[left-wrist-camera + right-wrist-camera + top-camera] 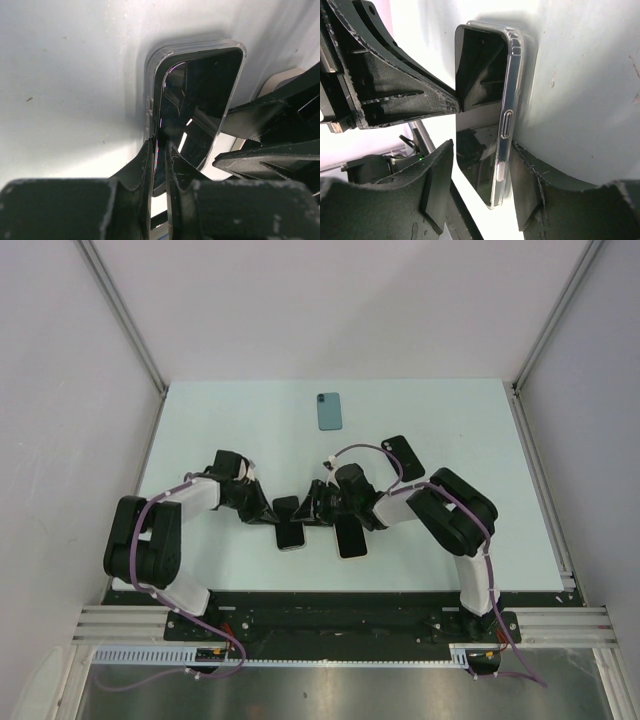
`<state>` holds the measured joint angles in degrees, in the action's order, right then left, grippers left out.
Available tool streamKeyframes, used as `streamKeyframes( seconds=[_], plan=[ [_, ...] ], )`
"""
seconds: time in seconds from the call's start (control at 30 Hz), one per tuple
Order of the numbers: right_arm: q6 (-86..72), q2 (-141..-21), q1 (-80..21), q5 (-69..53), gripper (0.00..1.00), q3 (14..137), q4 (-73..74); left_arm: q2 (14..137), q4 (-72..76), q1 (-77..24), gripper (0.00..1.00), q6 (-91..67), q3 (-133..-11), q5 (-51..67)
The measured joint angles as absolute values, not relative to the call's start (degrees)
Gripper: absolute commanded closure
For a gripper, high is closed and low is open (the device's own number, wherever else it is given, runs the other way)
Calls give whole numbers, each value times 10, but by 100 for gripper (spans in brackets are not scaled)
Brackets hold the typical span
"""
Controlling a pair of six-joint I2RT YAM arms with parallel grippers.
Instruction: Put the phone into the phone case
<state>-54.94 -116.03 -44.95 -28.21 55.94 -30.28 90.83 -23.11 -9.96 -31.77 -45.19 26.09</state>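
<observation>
The phone [200,100], dark screen up, lies inside the clear phone case [200,46], whose rim shows around its far end. In the top view this phone [290,525] lies near the table's front centre, between the two arms. My left gripper [159,150] is shut on the phone's near left edge, and it [272,512] reaches in from the left. My right gripper [482,147] stands open astride the phone [475,150] and the phone case [507,100]. Its right finger is close against the case's side and its left finger is apart from the phone.
A second dark phone [351,538] lies just right of the first, under the right arm. A teal phone [329,411] lies at the table's far centre. A black phone or case [403,457] lies at the right. Grey walls enclose the table on three sides.
</observation>
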Motion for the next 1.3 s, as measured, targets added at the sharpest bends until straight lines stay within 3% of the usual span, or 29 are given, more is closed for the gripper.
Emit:
streamKeyframes(
  seconds=[0.53, 0.7, 0.8, 0.93, 1.03, 1.3],
  plan=[
    [-585, -1184, -444, -314, 63, 558, -360, 899, -181, -77, 85, -334, -414, 314],
    [-583, -1186, -443, -316, 89, 558, -363, 899, -168, -77, 82, -341, -404, 333],
    [-582, -1186, -439, -325, 99, 558, -360, 893, -166, -78, 72, -341, -399, 334],
    [-577, -1185, -433, -347, 100, 558, -362, 871, -186, -82, 42, -340, -392, 335],
    [-590, -1184, -423, -392, 100, 558, -394, 823, -203, -77, 30, -340, -390, 340],
    [-800, -1172, -365, -518, 99, 552, -644, 633, -177, -65, 28, -332, -390, 393]
  ],
)
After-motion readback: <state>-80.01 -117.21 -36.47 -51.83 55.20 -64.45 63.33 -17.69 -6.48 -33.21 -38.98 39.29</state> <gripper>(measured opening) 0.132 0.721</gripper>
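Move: The phone in its clear case lies flat between the hands. Its middle is about 3 cm to the right hand's left, level fore and aft and 1 cm lower, with the open right fingers already astride its right long edge. It is some 3 cm right of the closed left fingertips and 1 cm below them. From the right hand, the beige-cased phone lies about 11 cm right and 3 cm back, the black phone 25 cm right and 18 cm ahead. The clear case's right long edge gets pinched between the right fingers, one above and one below, while the shut left tips, still on its left rim, creep about 2 cm back. The left fingers then open wide and come free as both hands rise some 12 cm; the right hand keeps its pinch and tips its fingers up nearly 30 degrees. ##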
